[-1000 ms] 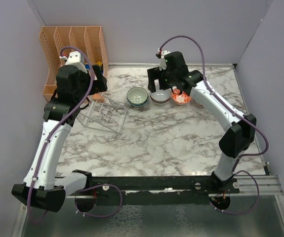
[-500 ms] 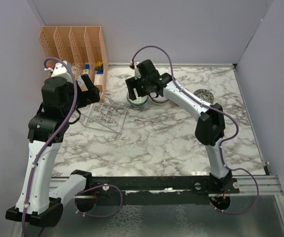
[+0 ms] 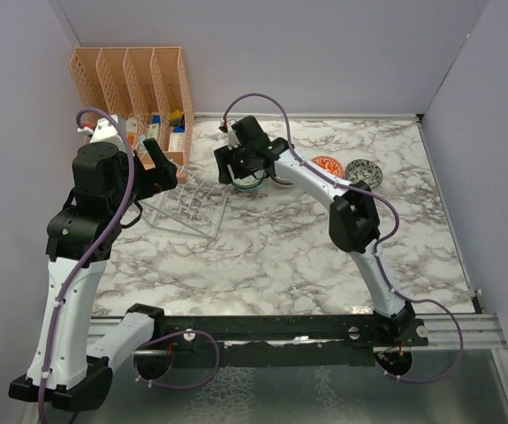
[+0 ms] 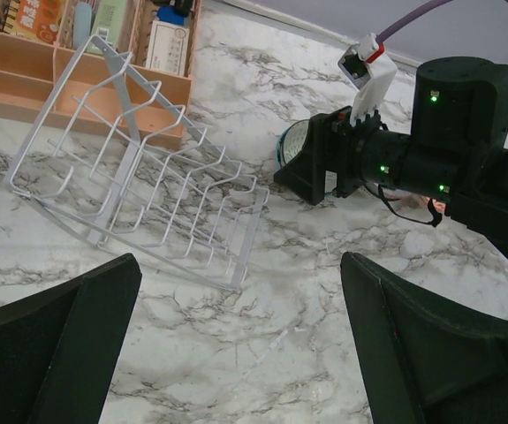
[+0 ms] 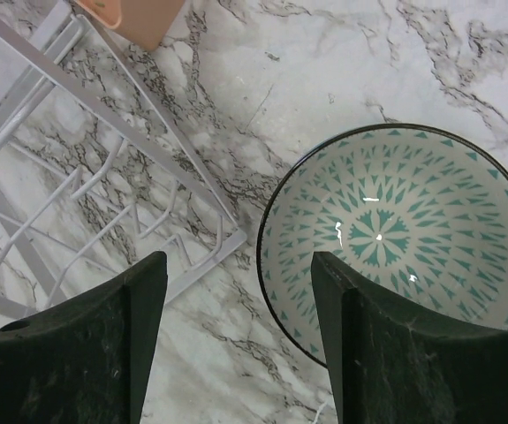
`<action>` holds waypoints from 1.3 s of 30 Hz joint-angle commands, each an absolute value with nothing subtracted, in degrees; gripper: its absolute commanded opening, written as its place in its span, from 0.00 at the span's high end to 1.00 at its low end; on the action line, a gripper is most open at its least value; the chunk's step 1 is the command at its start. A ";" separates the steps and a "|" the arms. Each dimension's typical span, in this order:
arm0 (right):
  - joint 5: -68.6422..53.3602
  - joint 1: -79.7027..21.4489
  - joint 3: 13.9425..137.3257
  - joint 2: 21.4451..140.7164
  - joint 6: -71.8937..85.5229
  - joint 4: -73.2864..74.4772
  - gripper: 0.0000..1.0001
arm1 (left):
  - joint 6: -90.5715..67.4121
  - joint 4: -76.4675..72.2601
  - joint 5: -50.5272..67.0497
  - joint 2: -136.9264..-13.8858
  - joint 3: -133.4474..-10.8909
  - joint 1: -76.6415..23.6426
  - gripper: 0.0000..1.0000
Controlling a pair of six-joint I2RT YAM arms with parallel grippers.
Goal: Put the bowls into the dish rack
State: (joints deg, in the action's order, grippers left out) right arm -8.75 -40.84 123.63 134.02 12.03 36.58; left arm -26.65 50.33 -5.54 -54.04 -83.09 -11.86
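Observation:
The teal-green patterned bowl (image 5: 395,230) sits upright on the marble, right of the clear dish rack (image 5: 77,194). My right gripper (image 5: 236,344) is open just above it, its fingers astride the bowl's left rim, one over the inside and one outside. From the top view the right gripper (image 3: 233,166) covers most of that bowl (image 3: 252,182). The red-orange bowl (image 3: 326,164) and the grey speckled bowl (image 3: 362,171) sit further right. The pale bowl is hidden under my right arm. My left gripper (image 3: 158,168) is open and empty above the rack's (image 3: 187,203) left end.
The orange perforated organizer (image 3: 134,84) stands at the back left, right behind the rack, with small items in its base (image 4: 103,26). The grey walls close in the table on the left, back and right.
My right arm swung left from over the red-orange and pale bowls to the teal bowl, uncovering the red-orange bowl. My left gripper drew back left and lifted slightly.

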 commanded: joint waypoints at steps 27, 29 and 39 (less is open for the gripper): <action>-4.61 -41.30 131.10 141.73 12.43 36.21 0.57 | -21.81 48.93 -3.96 -54.28 -80.64 -12.04 0.01; -4.40 -41.31 131.15 141.71 12.24 36.21 0.62 | -21.83 48.83 -3.96 -54.27 -80.23 -12.03 0.01; -2.13 -41.31 130.72 141.78 11.36 37.35 0.76 | -21.59 48.18 -4.20 -53.97 -79.29 -12.00 0.01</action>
State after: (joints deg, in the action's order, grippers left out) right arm -5.08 -40.93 129.34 140.73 12.43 36.53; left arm -22.33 49.76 -5.10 -54.65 -80.01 -11.86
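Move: The green-patterned bowl, stacked on a blue one, has its middle about 3 cm ahead of the right hand, 5 cm to its right and 6 cm below. The dish rack's middle lies some 10 cm to that hand's left and 7 cm back, about 7 cm lower; the grey bowl stands roughly 15 cm to its right and 3 cm ahead. From the raised left hand, the green-patterned bowl is about 18 cm ahead, 18 cm right and 32 cm down. The right fingers close around the rack-side rim of the green-patterned bowl, one inside and one outside, from about two-thirds open to a quarter, with the outer one coming up against the rim. The hand first sinks nearly 4 cm, easing forward about 2 cm in all, its tilt almost unchanged. The left hand, wide open, sinks some 2.5 cm, well clear of everything. ##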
